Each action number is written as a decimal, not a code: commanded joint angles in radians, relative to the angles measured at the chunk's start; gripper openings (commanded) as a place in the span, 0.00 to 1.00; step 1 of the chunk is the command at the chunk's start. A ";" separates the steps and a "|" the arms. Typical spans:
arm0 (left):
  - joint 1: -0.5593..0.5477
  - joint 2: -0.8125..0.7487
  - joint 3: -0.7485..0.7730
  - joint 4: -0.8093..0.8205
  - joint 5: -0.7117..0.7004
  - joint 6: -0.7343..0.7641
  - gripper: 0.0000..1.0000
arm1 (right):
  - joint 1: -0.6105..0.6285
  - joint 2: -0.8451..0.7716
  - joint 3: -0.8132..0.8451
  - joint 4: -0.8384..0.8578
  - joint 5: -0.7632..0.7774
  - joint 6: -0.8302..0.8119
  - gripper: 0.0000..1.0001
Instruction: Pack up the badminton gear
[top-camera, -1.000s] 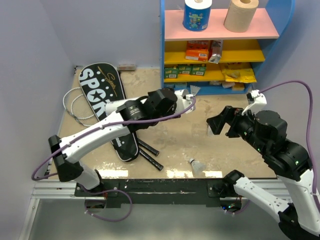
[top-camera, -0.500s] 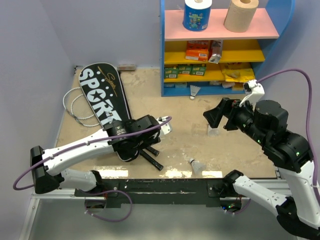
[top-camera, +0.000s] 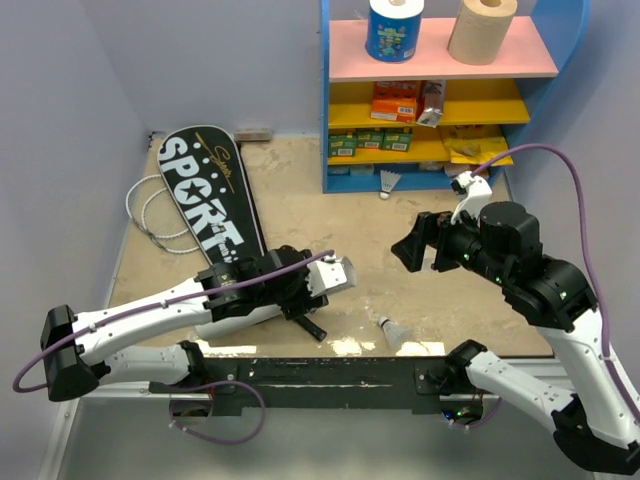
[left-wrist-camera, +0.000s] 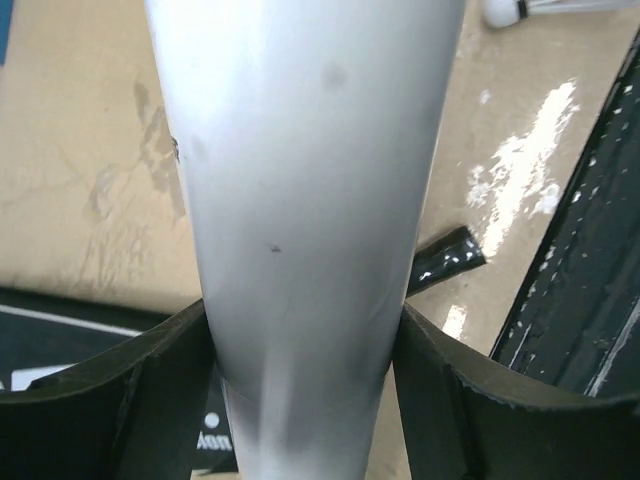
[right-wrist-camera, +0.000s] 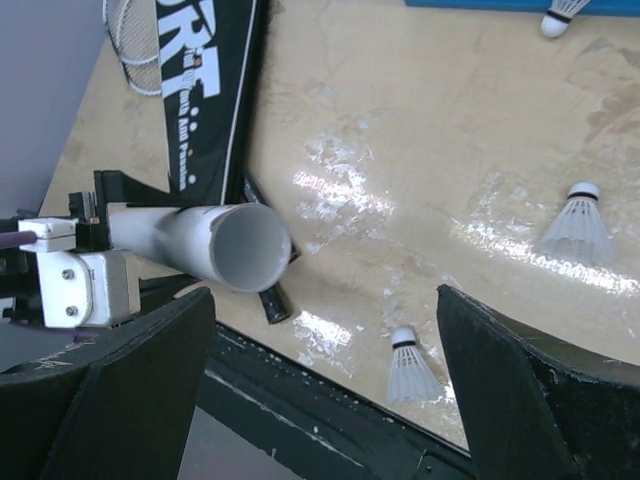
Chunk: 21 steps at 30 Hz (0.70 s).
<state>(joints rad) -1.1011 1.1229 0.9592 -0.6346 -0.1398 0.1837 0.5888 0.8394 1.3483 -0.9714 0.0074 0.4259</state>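
My left gripper (top-camera: 300, 285) is shut on the long white tube (top-camera: 335, 273), held low over the near table with its open end (right-wrist-camera: 245, 245) facing right; the tube (left-wrist-camera: 310, 200) fills the gap between the black fingers (left-wrist-camera: 150, 390). My right gripper (top-camera: 425, 250) hovers open and holds nothing (right-wrist-camera: 322, 300). Three shuttlecocks lie on the table: one near the front edge (top-camera: 390, 331) (right-wrist-camera: 410, 368), one at mid-right (right-wrist-camera: 578, 225), one by the shelf (top-camera: 390, 182). The black "SPORT" cover (top-camera: 205, 210) lies at the left over white-strung rackets (top-camera: 148, 212), whose black handles (top-camera: 308, 326) stick out beneath the tube.
A blue shelf unit (top-camera: 325, 120) stands at the back, with paper rolls (top-camera: 482, 30) on top and yellow and orange packets (top-camera: 395, 100) below. Purple walls close in the left and back. A black rail (top-camera: 330, 372) runs along the near edge.
My left arm has pulled back from the table's middle toward the near edge, carrying the tube lower and nearer. My right gripper has shifted slightly left, still open.
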 joint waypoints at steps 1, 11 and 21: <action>-0.002 -0.032 -0.042 0.217 0.135 0.022 0.00 | 0.000 -0.014 -0.035 0.068 -0.124 -0.038 0.93; -0.002 -0.143 -0.163 0.476 0.327 0.008 0.00 | 0.000 -0.060 -0.208 0.192 -0.360 0.013 0.75; -0.002 -0.181 -0.208 0.506 0.352 0.023 0.00 | 0.000 -0.063 -0.307 0.339 -0.537 0.094 0.65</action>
<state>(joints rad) -1.1011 0.9546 0.7799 -0.2184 0.1787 0.2005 0.5888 0.7895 1.0531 -0.7330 -0.4366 0.4828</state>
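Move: About 13 cm to the right hand's left, 2 cm back and 13 cm below its fingers is the open end of the white tube held by the left hand. On the table some 30 cm below the right hand, one shuttlecock lies 10 cm back, straight below sideways, another 7 cm to its right and 5 cm ahead. From the left hand, that open end is roughly 9 cm right, 4 ahead, 4 above. Closing in on the tube's open end, the right hand swings about 6.5 cm left, 5 down and 4 back, turning some 20 degrees counter-clockwise and narrowing its wide-open fingers by about a third. The left keeps its grip, carries the tube right, up and slightly back, and rolls about 25 degrees so the open end lifts towards the right fingers. ##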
